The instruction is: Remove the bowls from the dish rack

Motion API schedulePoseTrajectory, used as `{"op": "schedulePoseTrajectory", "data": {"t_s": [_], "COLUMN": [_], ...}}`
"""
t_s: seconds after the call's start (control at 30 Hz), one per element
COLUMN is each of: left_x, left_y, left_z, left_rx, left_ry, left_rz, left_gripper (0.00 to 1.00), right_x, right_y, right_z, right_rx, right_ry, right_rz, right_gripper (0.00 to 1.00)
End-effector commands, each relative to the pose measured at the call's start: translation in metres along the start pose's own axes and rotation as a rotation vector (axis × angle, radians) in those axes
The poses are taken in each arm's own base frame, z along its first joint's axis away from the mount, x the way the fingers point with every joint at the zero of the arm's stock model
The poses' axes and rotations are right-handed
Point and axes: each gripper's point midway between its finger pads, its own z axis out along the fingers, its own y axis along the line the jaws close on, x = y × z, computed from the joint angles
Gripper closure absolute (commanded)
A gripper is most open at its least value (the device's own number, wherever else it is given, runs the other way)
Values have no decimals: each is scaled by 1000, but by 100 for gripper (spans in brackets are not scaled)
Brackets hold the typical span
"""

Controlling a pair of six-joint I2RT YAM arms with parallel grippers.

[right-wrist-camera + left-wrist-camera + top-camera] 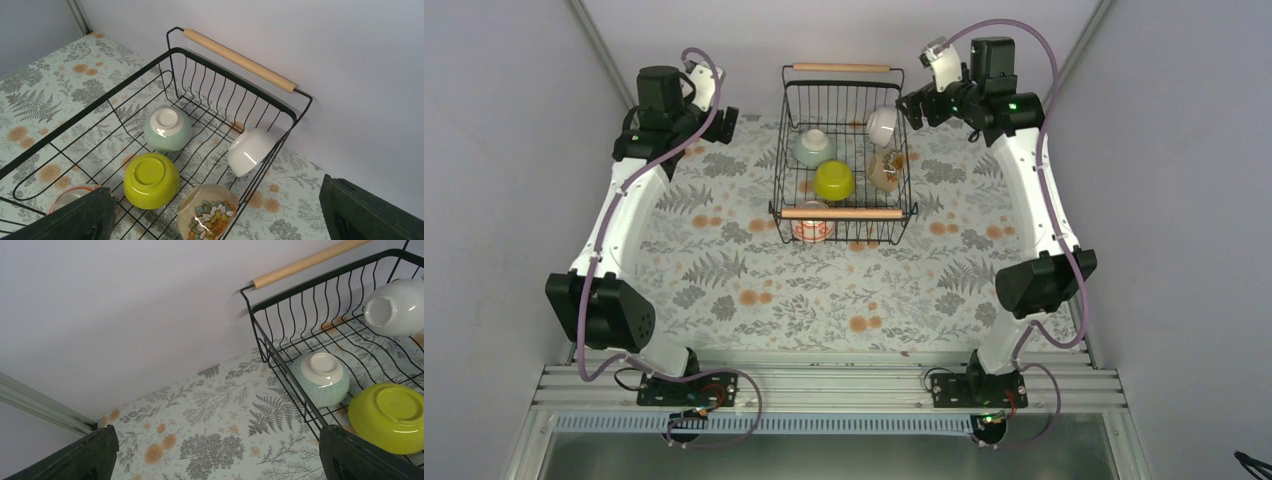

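Note:
The black wire dish rack (pixel 842 213) with two wooden handles stands at the table's far middle. Inside it lie several bowls: a pale green one (pixel 813 147) and a yellow-green one (pixel 834 180), both upside down, a white one (pixel 883 125) tipped against the right wall, a beige flowered one (pixel 885 170) on its side, and a red-rimmed one (pixel 811 222) under the near handle. My left gripper (pixel 725 125) hovers open left of the rack's far corner. My right gripper (pixel 914 105) hangs open just right of the far right corner, above the flowered bowl (pixel 210 212).
A fern-and-flower patterned cloth (pixel 754 290) covers the table. Grey walls close in at the back and both sides. Both arm bases sit on the metal rail (pixel 824 385) at the near edge.

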Motion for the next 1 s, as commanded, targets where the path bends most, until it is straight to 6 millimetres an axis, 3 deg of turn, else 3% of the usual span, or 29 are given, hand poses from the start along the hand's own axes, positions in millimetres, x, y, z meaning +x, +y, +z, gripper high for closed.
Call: {"op": "schedulePoseTrajectory", "data": {"t_s": [0.0, 0.27, 0.4, 0.63, 0.87, 0.97], "left_x": [-14, -18, -25, -17, -13, 3], "left_y": [5, -7, -44, -118, -137, -152], "left_z": [-11, -7, -3, 33, 59, 75], "left_rx": [-23, 14, 111, 223, 238, 290], "left_ry": [-32, -22, -28, 142, 217, 298], "left_rz": [8, 12, 81, 207, 271, 320], "left_gripper": [0, 0, 0, 0, 0, 0], "right_x": [-9, 1, 7, 14, 23, 26], "right_y": [0, 0, 1, 6, 11, 11], "right_z": [-10, -6, -5, -12, -19, -22], "right_rx": [21, 23, 23, 35, 40, 47], "right_ry": [-15, 9, 24, 33, 55, 65], "right_rz": [-24, -25, -26, -40, -52, -60], "right_gripper": [0, 0, 0, 0, 0, 0]}}
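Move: The pale green bowl lies in the rack roughly 16 cm to the right of the left hand, 10 cm farther out and nearly 30 cm lower. The yellow bowl sits about 5 cm right of that bowl and 9 cm nearer the base; the white bowl is some 18 cm right of it and 6 cm farther out. From the right hand, the pale green bowl is about 20 cm left, 10 cm ahead and 31 cm down. Rightward in one quick sweep, the empty left hand travels some 15 cm over the rack's left rim towards the pale green bowl, then sinks about 5 cm and edges forward, swinging clockwise and tipping its open fingers further down. The empty right hand eases a couple of centimetres down and back, fingers still open. ##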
